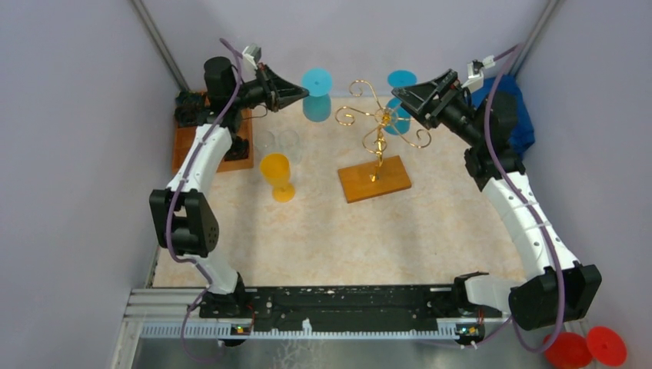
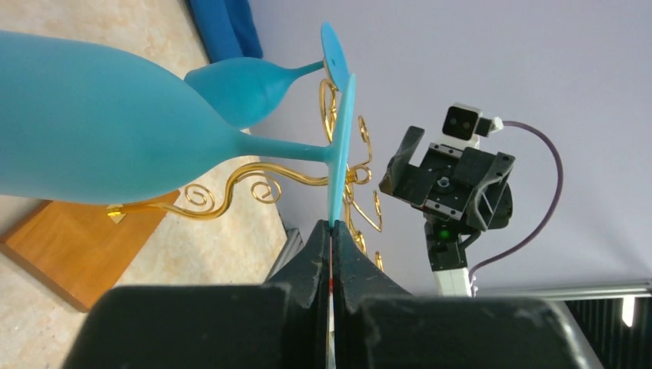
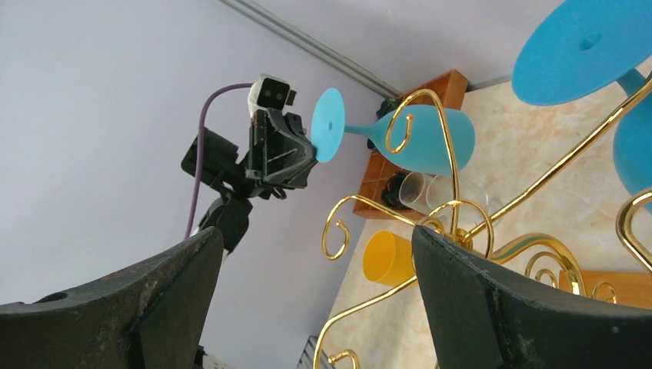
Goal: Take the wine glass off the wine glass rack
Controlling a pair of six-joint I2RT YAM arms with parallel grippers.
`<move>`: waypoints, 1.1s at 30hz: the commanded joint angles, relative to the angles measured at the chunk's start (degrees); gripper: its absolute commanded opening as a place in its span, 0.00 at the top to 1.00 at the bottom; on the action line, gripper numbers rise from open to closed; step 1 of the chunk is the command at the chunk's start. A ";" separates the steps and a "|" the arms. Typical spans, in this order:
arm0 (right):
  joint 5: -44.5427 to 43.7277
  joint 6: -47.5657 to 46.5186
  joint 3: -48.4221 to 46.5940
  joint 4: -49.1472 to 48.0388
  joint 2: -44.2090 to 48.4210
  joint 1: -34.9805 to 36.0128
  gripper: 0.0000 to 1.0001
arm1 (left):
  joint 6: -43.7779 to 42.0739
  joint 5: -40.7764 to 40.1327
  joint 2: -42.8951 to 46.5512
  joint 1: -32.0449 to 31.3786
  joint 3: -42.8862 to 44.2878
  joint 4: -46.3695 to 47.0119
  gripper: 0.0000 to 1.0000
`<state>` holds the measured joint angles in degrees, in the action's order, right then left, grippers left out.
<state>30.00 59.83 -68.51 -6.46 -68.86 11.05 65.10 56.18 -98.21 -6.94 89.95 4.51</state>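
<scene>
The wine glass rack (image 1: 377,127) is a gold wire stand on an orange-brown wooden base (image 1: 374,178), mid-table. My left gripper (image 1: 298,92) is shut on the foot rim of a blue wine glass (image 1: 317,106), which it holds upside down just left of the rack's curled arm tips. In the left wrist view the fingertips (image 2: 317,238) pinch the edge of the foot, and the bowl (image 2: 92,131) fills the left. A second blue wine glass (image 1: 398,119) hangs on the rack's right side. My right gripper (image 1: 407,98) is open beside it, with rack wire (image 3: 454,223) beyond its fingers (image 3: 523,307).
A yellow glass (image 1: 277,175) and clear glasses (image 1: 281,142) stand left of the rack. A wooden tray (image 1: 188,146) with dark items sits at the back left. Blue cloth (image 1: 517,115) lies back right. Red discs (image 1: 584,347) lie off the table's near right corner.
</scene>
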 commanded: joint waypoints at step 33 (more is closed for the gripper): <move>27.79 46.47 -9.70 -92.12 -22.47 -8.06 0.11 | 51.13 8.85 9.63 -14.27 2.00 98.08 1.00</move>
<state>55.64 96.09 -75.57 -78.19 -91.42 3.20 117.56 65.06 -90.30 -18.41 88.44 83.88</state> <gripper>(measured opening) 0.875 0.005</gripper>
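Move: The left hand already pinches the rim of a blue glass's foot; the bowl hangs below it, and the open right gripper is about 25 cm to its right, 5 cm nearer the bases and 4 cm higher. From the right hand, that glass's middle is some 22 cm left, 6 cm ahead, 12 cm down; the rack hub 7 cm left, 6 cm ahead, 10 cm down; the blue glass still hanging 4 cm left, 12 cm ahead, 20 cm down. Keeping its pinch on the foot, the left hand draws back about 23 cm while rising some 17, drifting left and then right, and its wrist tilts up and turns clockwise so the bowl swings out from beneath towards the right gripper. The right hand, staying open, dips slightly rightward, then rises to some 7 cm above its start, fingers tipping up and turning counter-clockwise. ##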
